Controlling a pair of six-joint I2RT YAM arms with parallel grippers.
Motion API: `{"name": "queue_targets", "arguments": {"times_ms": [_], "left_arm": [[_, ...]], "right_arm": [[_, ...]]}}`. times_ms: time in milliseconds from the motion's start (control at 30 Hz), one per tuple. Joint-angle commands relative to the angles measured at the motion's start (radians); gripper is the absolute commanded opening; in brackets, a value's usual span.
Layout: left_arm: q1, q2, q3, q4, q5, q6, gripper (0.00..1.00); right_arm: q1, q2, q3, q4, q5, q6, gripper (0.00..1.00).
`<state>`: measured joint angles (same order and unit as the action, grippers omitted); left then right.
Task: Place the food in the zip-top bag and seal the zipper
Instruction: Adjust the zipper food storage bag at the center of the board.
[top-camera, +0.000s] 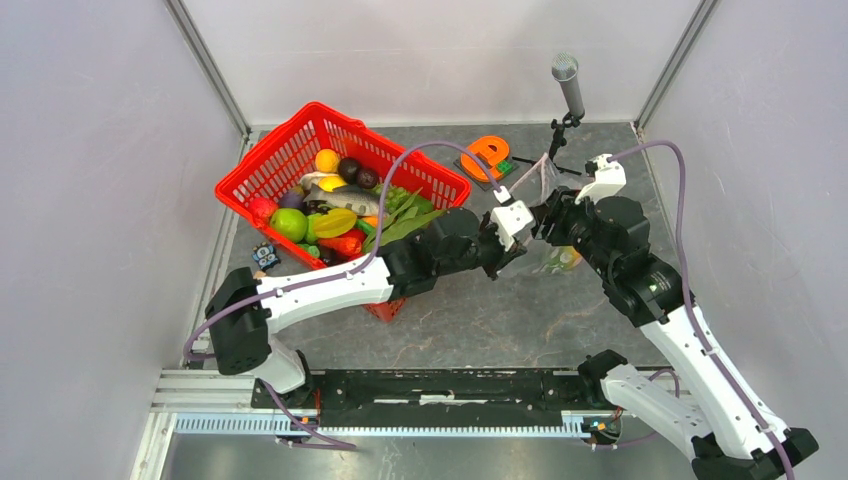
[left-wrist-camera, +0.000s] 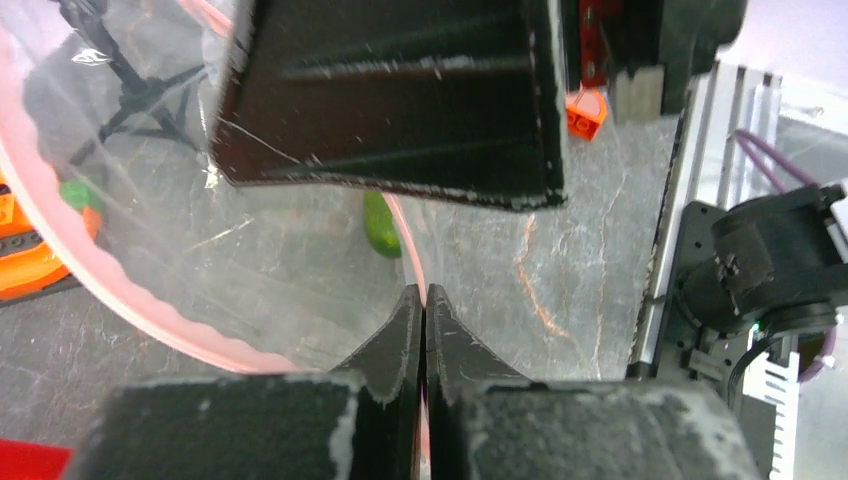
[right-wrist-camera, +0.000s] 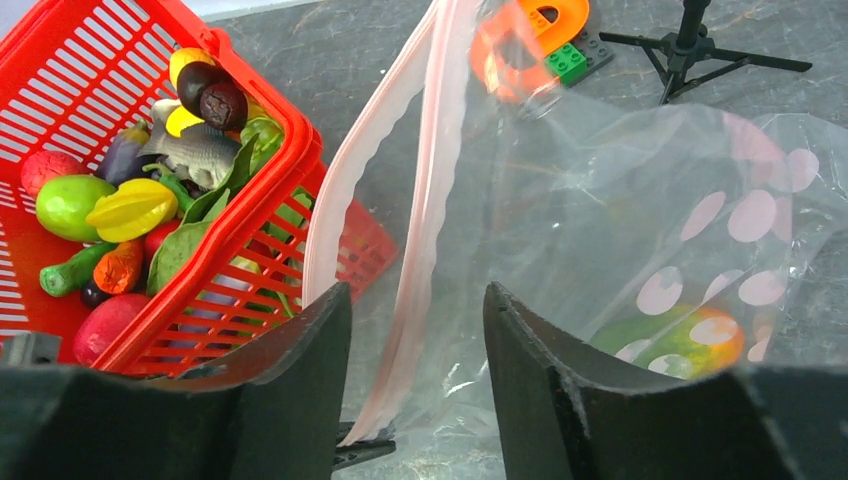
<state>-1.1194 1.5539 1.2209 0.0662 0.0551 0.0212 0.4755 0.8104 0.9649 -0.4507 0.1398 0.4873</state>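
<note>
The clear dotted zip-top bag (right-wrist-camera: 600, 200) hangs lifted between my two grippers, right of the red basket. Its pink zipper (right-wrist-camera: 432, 200) runs down between the fingers of my right gripper (right-wrist-camera: 415, 295), which stands open without pinching it. My left gripper (left-wrist-camera: 425, 300) is shut on the zipper (left-wrist-camera: 412, 262), its tips just below the right gripper's. A green and orange piece of food (right-wrist-camera: 680, 340) lies at the bottom of the bag. More food, among it a green leafy vegetable (right-wrist-camera: 200, 235) and a yellow star fruit (right-wrist-camera: 130, 210), fills the basket.
The red mesh basket (top-camera: 270, 150) stands tilted at the left, under my left arm. An orange letter-shaped toy on a brick plate (top-camera: 487, 155) and a microphone on a tripod (top-camera: 568, 80) stand at the back. A small toy (top-camera: 265, 257) lies by the left wall.
</note>
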Motion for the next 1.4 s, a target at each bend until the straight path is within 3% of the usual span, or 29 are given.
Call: {"name": "queue_targets", "arguments": {"times_ms": [0, 367, 467, 567, 733, 833, 867, 933, 1033, 1100, 1200, 1367], "left_arm": [[-0.005, -0.022, 0.056, 0.109, 0.012, -0.076, 0.02], [-0.005, 0.02, 0.117, 0.06, -0.036, -0.116, 0.02], [-0.005, 0.018, 0.114, 0.06, -0.023, -0.114, 0.02], [-0.005, 0.012, 0.108, 0.051, -0.029, -0.106, 0.02], [-0.005, -0.003, 0.083, 0.05, -0.052, -0.098, 0.06], [-0.004, -0.011, 0.08, 0.05, -0.051, -0.102, 0.35], [-0.004, -0.017, 0.078, 0.05, -0.051, -0.104, 0.4], [-0.004, -0.034, 0.076, 0.047, -0.051, -0.109, 0.62], [-0.003, -0.094, 0.057, 0.033, -0.05, -0.113, 0.73], [0.001, -0.156, 0.03, 0.03, -0.052, -0.11, 0.86], [0.02, -0.256, -0.009, -0.004, -0.125, -0.112, 0.98], [0.152, -0.394, -0.064, -0.114, -0.205, -0.155, 1.0]], "right_arm": [[-0.002, -0.014, 0.054, -0.041, -0.009, -0.014, 0.53], [-0.002, -0.026, 0.059, -0.077, -0.036, -0.003, 0.52], [-0.002, -0.013, 0.04, -0.064, -0.062, -0.003, 0.41], [-0.002, -0.02, 0.019, -0.045, -0.044, 0.01, 0.21], [-0.001, -0.059, -0.003, -0.014, 0.012, 0.02, 0.04], [-0.002, -0.069, -0.023, 0.006, 0.011, 0.023, 0.02], [-0.002, -0.068, -0.03, 0.01, 0.011, 0.023, 0.02], [-0.001, -0.064, -0.04, 0.009, 0.02, 0.023, 0.02], [-0.002, -0.074, -0.064, 0.024, 0.058, 0.029, 0.02], [-0.002, -0.077, -0.078, 0.039, 0.069, 0.03, 0.02], [-0.001, -0.065, -0.083, 0.054, 0.054, 0.021, 0.02], [-0.002, -0.06, -0.109, 0.103, 0.004, 0.019, 0.02]]}}
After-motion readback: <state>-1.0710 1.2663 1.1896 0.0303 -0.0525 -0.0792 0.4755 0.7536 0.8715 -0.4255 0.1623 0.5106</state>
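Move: My left hand already pinches the near end of the bag's zipper. My right fingers stand half open around the zipper strip of the bag's right side, which lies barely 1 cm back and 1 cm left of their midpoint. From there the papaya in the bag hangs about 8 cm right, 2 back and 16 below, and the orange toy stands some 16 ahead, 8 left and 24 below. From my left hand that strip is about 5 cm ahead, 1 right and 4 above; the red basket's middle lies roughly 34 left, 12 ahead and 15 below. I keep my left pinch and raise the zipper's near end about 3 cm, while my right hand eases back 1.5 cm along the strip and closes on it. Only then do I open my left fingers wide and swing that hand away, some 8 cm left towards the basket and 7 up; my right hand keeps its grip and sinks about 3 cm. ##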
